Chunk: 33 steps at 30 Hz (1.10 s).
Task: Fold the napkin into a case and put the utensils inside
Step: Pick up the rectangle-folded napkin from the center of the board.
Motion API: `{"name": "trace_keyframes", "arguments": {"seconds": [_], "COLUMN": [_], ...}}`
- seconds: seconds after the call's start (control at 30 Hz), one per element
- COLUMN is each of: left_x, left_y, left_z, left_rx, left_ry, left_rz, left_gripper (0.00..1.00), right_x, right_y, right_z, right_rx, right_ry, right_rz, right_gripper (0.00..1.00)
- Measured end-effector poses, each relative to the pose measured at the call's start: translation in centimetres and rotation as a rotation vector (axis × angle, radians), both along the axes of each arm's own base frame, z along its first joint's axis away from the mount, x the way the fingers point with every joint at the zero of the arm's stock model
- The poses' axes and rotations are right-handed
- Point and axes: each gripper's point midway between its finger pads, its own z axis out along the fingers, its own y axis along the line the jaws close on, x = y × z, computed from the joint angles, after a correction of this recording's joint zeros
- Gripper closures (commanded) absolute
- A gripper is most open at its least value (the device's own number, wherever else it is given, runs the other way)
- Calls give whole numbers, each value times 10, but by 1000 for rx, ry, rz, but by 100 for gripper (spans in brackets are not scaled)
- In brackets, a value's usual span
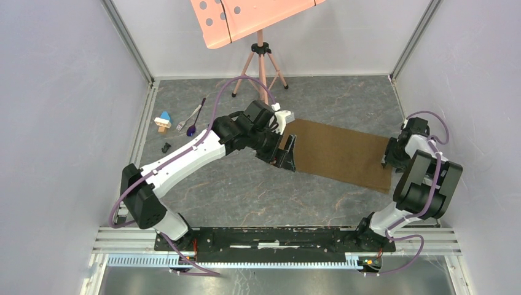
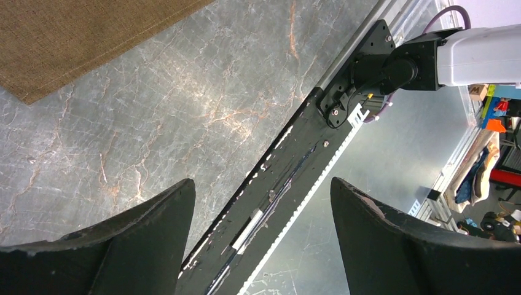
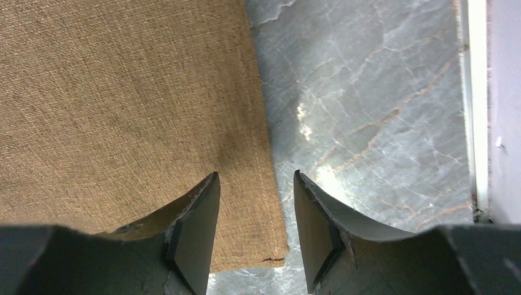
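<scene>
The olive-brown napkin (image 1: 338,150) lies flat on the grey table as a long rectangle, right of centre. My left gripper (image 1: 287,153) hangs at its left end, jaws wide open with nothing between them (image 2: 261,184); only a corner of the napkin (image 2: 74,37) shows in that wrist view. My right gripper (image 1: 388,161) is at the napkin's right end. Its open jaws (image 3: 255,175) straddle the napkin's (image 3: 123,92) edge close to a corner. The silver fork (image 1: 189,117) and the purple-bowled spoon (image 1: 195,120) lie together at the far left.
A small blue, white and tan toy block (image 1: 163,121) and a tiny black piece (image 1: 166,147) lie by the left wall near the utensils. A pink perforated board (image 1: 246,18) on a tripod (image 1: 263,61) stands at the back. Walls close in both sides.
</scene>
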Motion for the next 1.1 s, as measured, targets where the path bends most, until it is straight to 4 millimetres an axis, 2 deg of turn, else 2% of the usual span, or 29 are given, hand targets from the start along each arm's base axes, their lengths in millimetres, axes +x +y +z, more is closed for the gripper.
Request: {"name": "trace_keyframes", "arguments": {"seconds": [0.2,0.5,0.6,0.73,0.8,0.87,1.03,1.1], "left_x": [-1,-1,0,3,4,4,1,-1], "left_y": [1,1,1,1,2,3,3,3], "left_z": [2,2,4,11,13,15,20,22], "left_rx": [-2,-3,-4,-17,-21,-28,-48,-55], "left_ry": [-1,-1,-2,-10,-14,-14,-3,-3], "left_rz": [0,0,1,6,11,11,-3,-8], "left_gripper": [13,13,13,13,12,13,12,12], "right_x": [2,3,8,24,26,26,31,31], "right_y": [6,5,3,-3,-4,-5,-5,-5], "right_z": [-12,-16,-17,-16,-16,-16,-15,-15], "right_rx": [40,78,90,99,100,100,96,98], "right_ry": [13,-2,0,-26,-39,-42,-85,-89], "right_rz": [13,2,8,16,17,18,26,27], "right_gripper": [45,47,57,60,65,72,98,100]}}
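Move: The right edge of the folded napkin runs forward and back right under the half-open right fingers; its grasp spot is about 3 cm ahead and 2 cm below. From this hand, the napkin's middle is some 19 cm left and 3 cm ahead, its near right corner about 9 cm back, and the side rail roughly 10 cm right, level with the hand. From the left hand the edge lies about 40 cm right, 9 cm ahead and 20 cm below. Sink the right gripper about 1.5 cm so its half-open fingers straddle the napkin's right edge, then slide it some 3 cm forward along that edge, tilting the fingertips slightly left and forward. Shut the fingers on the slide to pinch the cloth edge. Let the empty, open left gripper rise about 2 cm over the napkin's left end. ##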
